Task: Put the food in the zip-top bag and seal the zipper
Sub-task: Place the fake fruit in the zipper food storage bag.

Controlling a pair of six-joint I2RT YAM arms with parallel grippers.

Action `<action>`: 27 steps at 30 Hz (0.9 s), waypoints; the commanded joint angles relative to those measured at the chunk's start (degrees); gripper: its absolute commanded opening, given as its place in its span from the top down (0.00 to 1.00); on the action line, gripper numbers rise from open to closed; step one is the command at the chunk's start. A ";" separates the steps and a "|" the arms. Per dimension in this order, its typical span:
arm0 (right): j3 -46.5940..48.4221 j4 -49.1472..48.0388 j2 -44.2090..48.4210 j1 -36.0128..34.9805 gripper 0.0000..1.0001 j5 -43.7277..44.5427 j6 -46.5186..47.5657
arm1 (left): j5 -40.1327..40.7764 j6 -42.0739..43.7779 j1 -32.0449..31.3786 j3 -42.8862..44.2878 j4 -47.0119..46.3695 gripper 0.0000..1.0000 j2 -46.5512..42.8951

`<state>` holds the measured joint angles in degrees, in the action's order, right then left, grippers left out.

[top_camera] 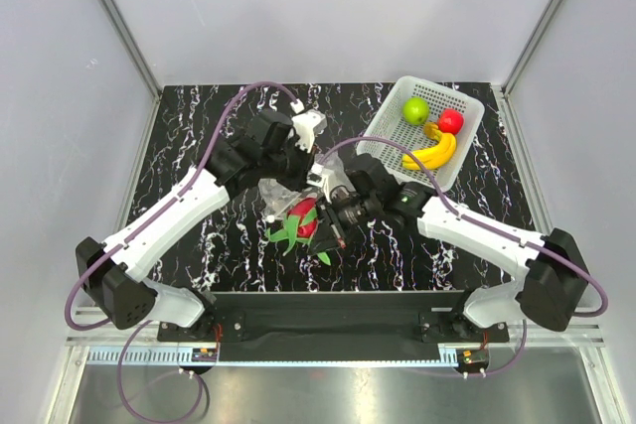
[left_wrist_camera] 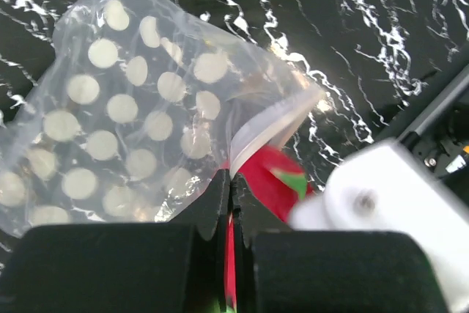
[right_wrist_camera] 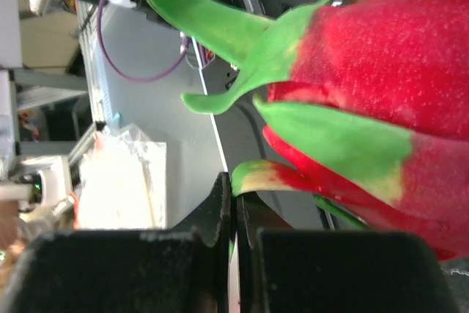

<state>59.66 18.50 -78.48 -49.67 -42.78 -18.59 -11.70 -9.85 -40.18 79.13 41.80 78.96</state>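
Note:
The zip-top bag (left_wrist_camera: 132, 108), clear with white dots, hangs from my left gripper over the black marbled table (top_camera: 199, 136). My left gripper (left_wrist_camera: 231, 181) is shut on the bag's mouth edge, where the pale zipper (left_wrist_camera: 267, 126) runs. Against that mouth sits the red green-topped fruit (right_wrist_camera: 381, 56); it shows in the top view as the red fruit (top_camera: 303, 220) with the bag (top_camera: 281, 196) just beyond it. My right gripper (right_wrist_camera: 236, 185) is shut on one of its green leaves (right_wrist_camera: 271, 175). Both grippers meet mid-table: the left gripper (top_camera: 290, 184) and the right gripper (top_camera: 333, 217).
A white perforated basket (top_camera: 467, 111) stands at the back right, holding a green round fruit (top_camera: 415, 110), a red round one (top_camera: 451, 121) and a yellow banana bunch (top_camera: 432, 154). The right arm's white housing (left_wrist_camera: 388, 203) sits close beside the left fingers.

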 commanded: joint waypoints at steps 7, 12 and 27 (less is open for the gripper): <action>3.80 5.40 6.13 -1.31 1.00 16.65 9.97 | -11.13 -0.08 0.02 1.02 -2.78 1.00 0.49; 1.87 5.23 9.48 -1.22 1.00 24.04 10.59 | -14.13 -1.23 -0.07 2.07 -1.46 1.00 1.29; 1.15 7.16 8.26 2.30 1.00 31.53 4.37 | -17.04 -5.70 -0.86 0.85 -1.54 1.00 -3.02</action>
<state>57.43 29.80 -69.47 -47.81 -15.07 -11.31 -26.30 -12.91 -40.21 79.68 41.17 79.31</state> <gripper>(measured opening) 0.019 0.012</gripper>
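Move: The dragon fruit hangs by a leaf from the right fingers, its body about 4 cm ahead and 2 cm left of them. The bag's mouth, where it must go, is roughly 8 cm ahead and 2 cm left. The basket's middle lies some 22 cm ahead and 23 cm right of that hand, and lower. From the left fingers, pinching the bag's rim, the fruit is about 6 cm back, 2 cm left and 6 cm below. The dragon fruit, still pinched by a leaf tip, is carried into the bag's mouth: the right hand goes about 7 cm to the right and nearly 6 cm forward, sinking slightly, its wrist turning some 30 degrees so the fingers swing clockwise and dip. Meanwhile the left hand keeps the rim pinched and draws it 3 to 4 cm back and almost 3 cm right over the fruit, rising a little. ##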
